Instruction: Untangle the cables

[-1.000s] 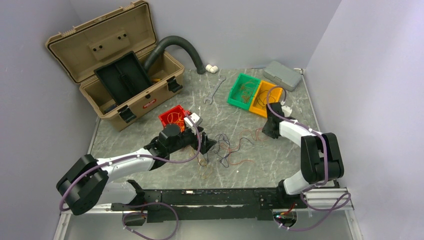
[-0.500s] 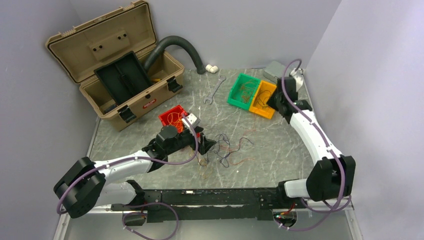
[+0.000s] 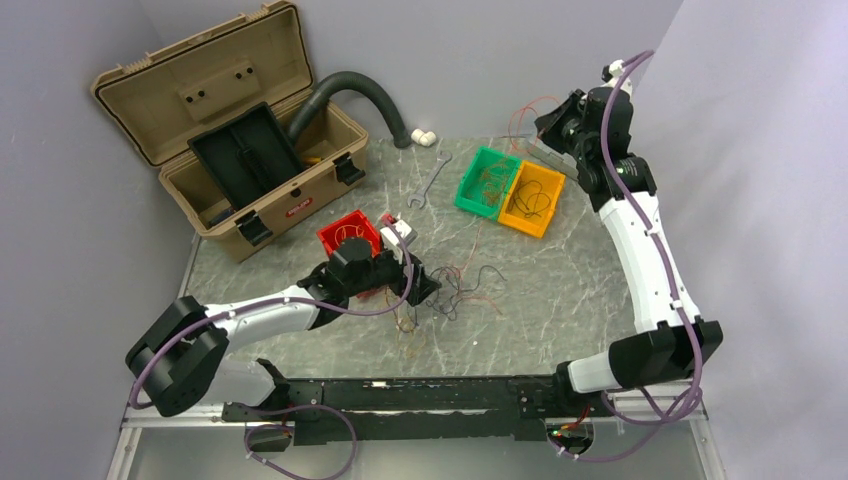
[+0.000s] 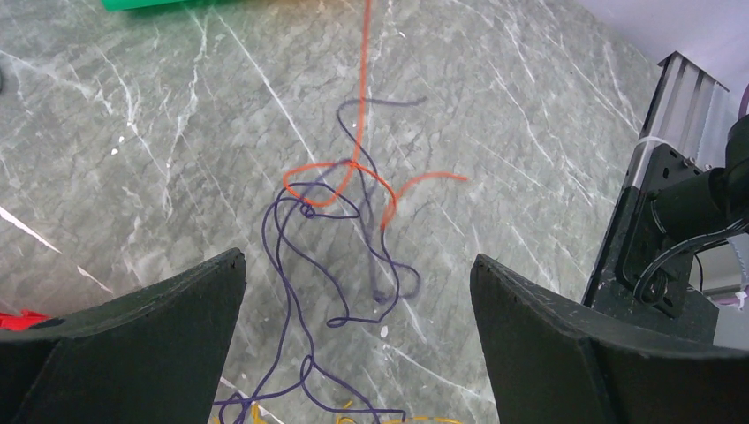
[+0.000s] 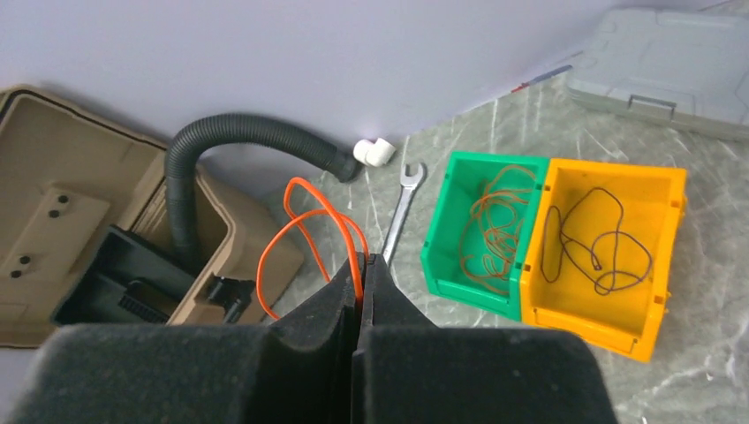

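Note:
The cables [image 3: 452, 290] lie as a loose tangle of dark, orange and yellow wires on the marble table in front of my left gripper [image 3: 425, 290]. That gripper hangs low over them, open; its fingers [image 4: 132, 327] flank a dark purple wire [image 4: 281, 265], and nothing is between them. An orange cable [image 4: 340, 181] crosses the knot and runs straight away across the table. My right gripper [image 3: 553, 118] is raised high at the back right, shut on an orange cable [image 5: 300, 216] that loops out past its tips [image 5: 364, 261].
A green bin [image 3: 487, 180] and an orange bin [image 3: 530, 198], each with wires in it, stand at the back right. A red bin [image 3: 345, 235] sits by my left arm. An open tan toolbox [image 3: 240, 130], a black hose [image 3: 360, 90], a wrench [image 3: 428, 180] and a grey case [image 5: 671, 44] line the back.
My right gripper closed on the orange cable near the table's middle and rose far up and back with it. The tangle shifted slightly. My left gripper edged forward, still open.

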Robot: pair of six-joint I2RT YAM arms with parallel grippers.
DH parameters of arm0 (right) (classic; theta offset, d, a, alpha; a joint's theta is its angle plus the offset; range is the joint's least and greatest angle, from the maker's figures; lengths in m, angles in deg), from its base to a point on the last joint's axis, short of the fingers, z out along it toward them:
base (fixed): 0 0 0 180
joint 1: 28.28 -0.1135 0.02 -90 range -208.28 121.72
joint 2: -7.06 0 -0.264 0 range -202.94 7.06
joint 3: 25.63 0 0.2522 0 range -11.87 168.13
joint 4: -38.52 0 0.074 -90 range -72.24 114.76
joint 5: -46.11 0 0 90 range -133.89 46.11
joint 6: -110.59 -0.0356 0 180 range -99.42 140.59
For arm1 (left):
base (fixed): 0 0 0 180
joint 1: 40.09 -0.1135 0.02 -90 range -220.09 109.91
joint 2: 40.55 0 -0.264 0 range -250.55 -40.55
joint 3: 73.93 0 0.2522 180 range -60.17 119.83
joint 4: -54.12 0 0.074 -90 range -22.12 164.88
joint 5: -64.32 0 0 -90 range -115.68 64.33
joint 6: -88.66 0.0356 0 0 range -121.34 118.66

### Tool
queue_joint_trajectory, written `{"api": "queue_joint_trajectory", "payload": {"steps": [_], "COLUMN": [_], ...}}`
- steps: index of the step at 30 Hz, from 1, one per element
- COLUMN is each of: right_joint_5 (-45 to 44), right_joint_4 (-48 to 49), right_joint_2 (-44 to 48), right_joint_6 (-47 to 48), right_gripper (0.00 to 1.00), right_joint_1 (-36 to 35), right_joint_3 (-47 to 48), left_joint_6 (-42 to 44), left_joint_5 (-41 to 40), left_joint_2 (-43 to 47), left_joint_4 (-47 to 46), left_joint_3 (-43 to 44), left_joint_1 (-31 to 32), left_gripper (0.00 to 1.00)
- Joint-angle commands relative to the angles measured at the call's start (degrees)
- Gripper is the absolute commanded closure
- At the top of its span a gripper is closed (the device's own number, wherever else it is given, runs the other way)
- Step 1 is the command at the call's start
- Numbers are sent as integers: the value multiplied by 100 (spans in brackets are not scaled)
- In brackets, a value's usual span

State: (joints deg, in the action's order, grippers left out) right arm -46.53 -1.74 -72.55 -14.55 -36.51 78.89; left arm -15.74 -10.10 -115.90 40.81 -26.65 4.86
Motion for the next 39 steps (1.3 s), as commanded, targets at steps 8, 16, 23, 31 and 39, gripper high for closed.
{"api": "queue_joint_trajectory", "payload": {"steps": [8, 16, 23, 31, 39], "right_joint_5": [403, 861, 719, 343, -263], "right_joint_4": [962, 1659, 1742, 1456, 1279], "right_joint_2": [247, 186, -465, -1848, -3268], "right_joint_6": [115, 74, 181, 402, 396], "right_gripper": [100, 100, 100, 100, 100], "right_joint_1": [-12, -12, -6, -11, -33], "right_joint_3": [-215, -949, -1046, -302, 678], "left_joint_6": [165, 281, 354, 286, 405], "left_joint_5": [-396, -629, -758, -710, -1021], "left_joint_2": [643, 349, -56, -229, -356], "left_joint_4": [-396, -801, -1340, -1448, -1172], "left_joint_3": [-327, -48, 4, -108, 54], "left_joint_1": [-54, -63, -63, -46, -25], "left_gripper": [1, 1, 3, 2, 2]}}
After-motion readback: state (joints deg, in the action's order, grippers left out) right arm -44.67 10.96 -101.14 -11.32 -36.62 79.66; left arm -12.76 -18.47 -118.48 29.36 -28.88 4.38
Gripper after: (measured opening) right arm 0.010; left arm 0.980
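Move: The orange cable is already pinched in the right hand, and its place is the green bin, some 16 cm ahead of that hand, about 2 cm left and 36 cm below. The yellow bin stands about 11 cm ahead and 8 cm right, as far down. The wrench lies about 19 cm ahead and 16 cm left; the purple cables about 10 cm back and 11 cm left, both on the table. From the left hand the green bin is about 33 cm ahead, 11 cm right and 13 cm lower. The orange cable stays pinched in the shut right fingers as that hand, after a small rise and a drift of 2 to 3 cm left, sinks and reaches forward towards the green bin, netting about 18 cm down and 11 cm forward, fingertips tipping some 15 degrees further down. The left hand, still open, shifts about 3 cm forward above the purple cables. ##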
